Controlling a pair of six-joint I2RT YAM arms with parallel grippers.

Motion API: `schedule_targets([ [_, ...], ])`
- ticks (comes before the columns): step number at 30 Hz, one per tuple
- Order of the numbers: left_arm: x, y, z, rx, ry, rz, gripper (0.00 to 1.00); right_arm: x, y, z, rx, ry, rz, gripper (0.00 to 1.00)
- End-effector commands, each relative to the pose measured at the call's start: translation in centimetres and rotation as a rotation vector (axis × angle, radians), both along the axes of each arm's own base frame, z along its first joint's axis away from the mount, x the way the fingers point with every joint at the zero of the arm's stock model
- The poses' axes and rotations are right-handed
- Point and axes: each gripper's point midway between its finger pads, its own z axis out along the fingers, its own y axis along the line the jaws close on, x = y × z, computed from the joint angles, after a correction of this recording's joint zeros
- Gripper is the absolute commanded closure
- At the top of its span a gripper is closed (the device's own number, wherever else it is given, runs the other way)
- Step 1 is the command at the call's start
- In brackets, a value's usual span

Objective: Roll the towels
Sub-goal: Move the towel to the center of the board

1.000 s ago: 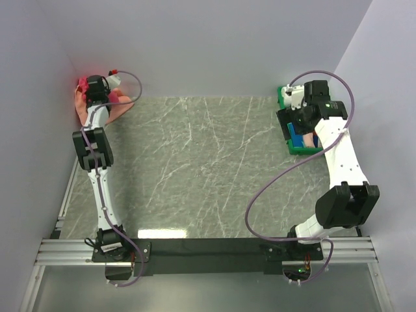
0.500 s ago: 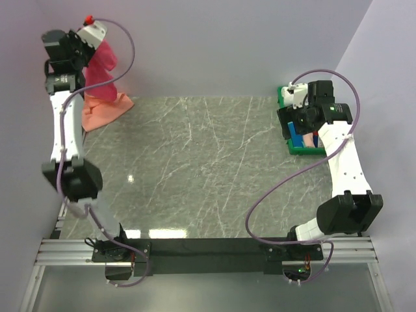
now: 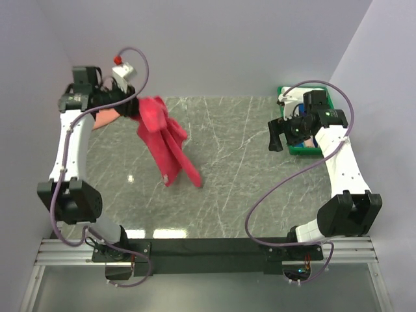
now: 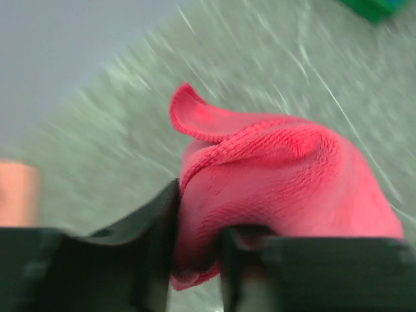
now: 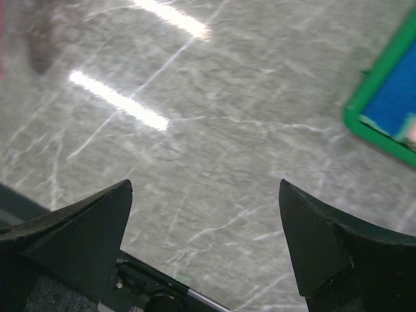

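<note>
A crimson pink towel (image 3: 166, 140) streams down and to the right from my left gripper (image 3: 133, 107), high over the table's back left. In the left wrist view the cloth (image 4: 279, 175) fills the narrow gap between the two fingers of that gripper (image 4: 198, 253), which is slightly open. A salmon orange towel (image 3: 104, 117) lies crumpled in the back left corner, behind the left arm. My right gripper (image 3: 276, 136) hovers wide open just left of the green tray, with only bare table between its fingers (image 5: 84, 227).
The green tray (image 3: 302, 151) stands at the back right against the wall, half hidden by the right arm; a blue towel (image 5: 393, 97) lies in it. Walls close the table at the back and on both sides.
My left arm lifted the pink towel off the corner pile, then swung it right over the table. My right gripper moved left, off the tray.
</note>
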Motion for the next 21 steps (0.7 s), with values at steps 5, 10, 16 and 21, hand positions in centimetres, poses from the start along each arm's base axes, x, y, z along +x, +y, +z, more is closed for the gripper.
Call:
schedule_targets([
  [5,-3.1,2.7,-12.5,-0.053,0.421,0.067,0.37,-2.1,4.3,-1.2,0.115,0.069,0.143,0.00],
  [10,-3.3,7.9,-13.5,-0.064,0.443,0.198,0.39,-3.6,5.9,-2.6,0.111,0.103,0.182,0.12],
  [16,-8.6,7.2,-16.4,0.035,0.501,0.072,0.40,-5.8,8.1,-6.1,0.100,0.165,0.246,0.29],
  [21,-11.8,5.9,-17.2,-0.024,0.534,0.028,0.37,-6.3,12.9,-7.1,0.201,0.145,0.306,0.26],
])
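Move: The left hand, high up, still has the red towel at its fingers, the cloth's middle some 5 cm back, 8 cm right and 15 cm below. The board's centre lies roughly 11 cm back, 24 cm right and 30 cm below it; the peach towel is 10 cm ahead, 14 cm left, 30 cm down. From the right hand the red towel is about 37 cm left and 3 cm ahead, level in height; the green basket, 14 cm ahead, 10 cm right, 18 cm down. Dropping about 19 cm, the left hand spreads its already parting fingers and lets go of the red towel, drawing back some 10 cm and shifting left, its fingertips tipping downward about 35 degrees. The empty right hand leaves the basket side, travelling left, down and back (8 to 10 cm each) towards the towel, its wide-open fingers narrowing a little. ##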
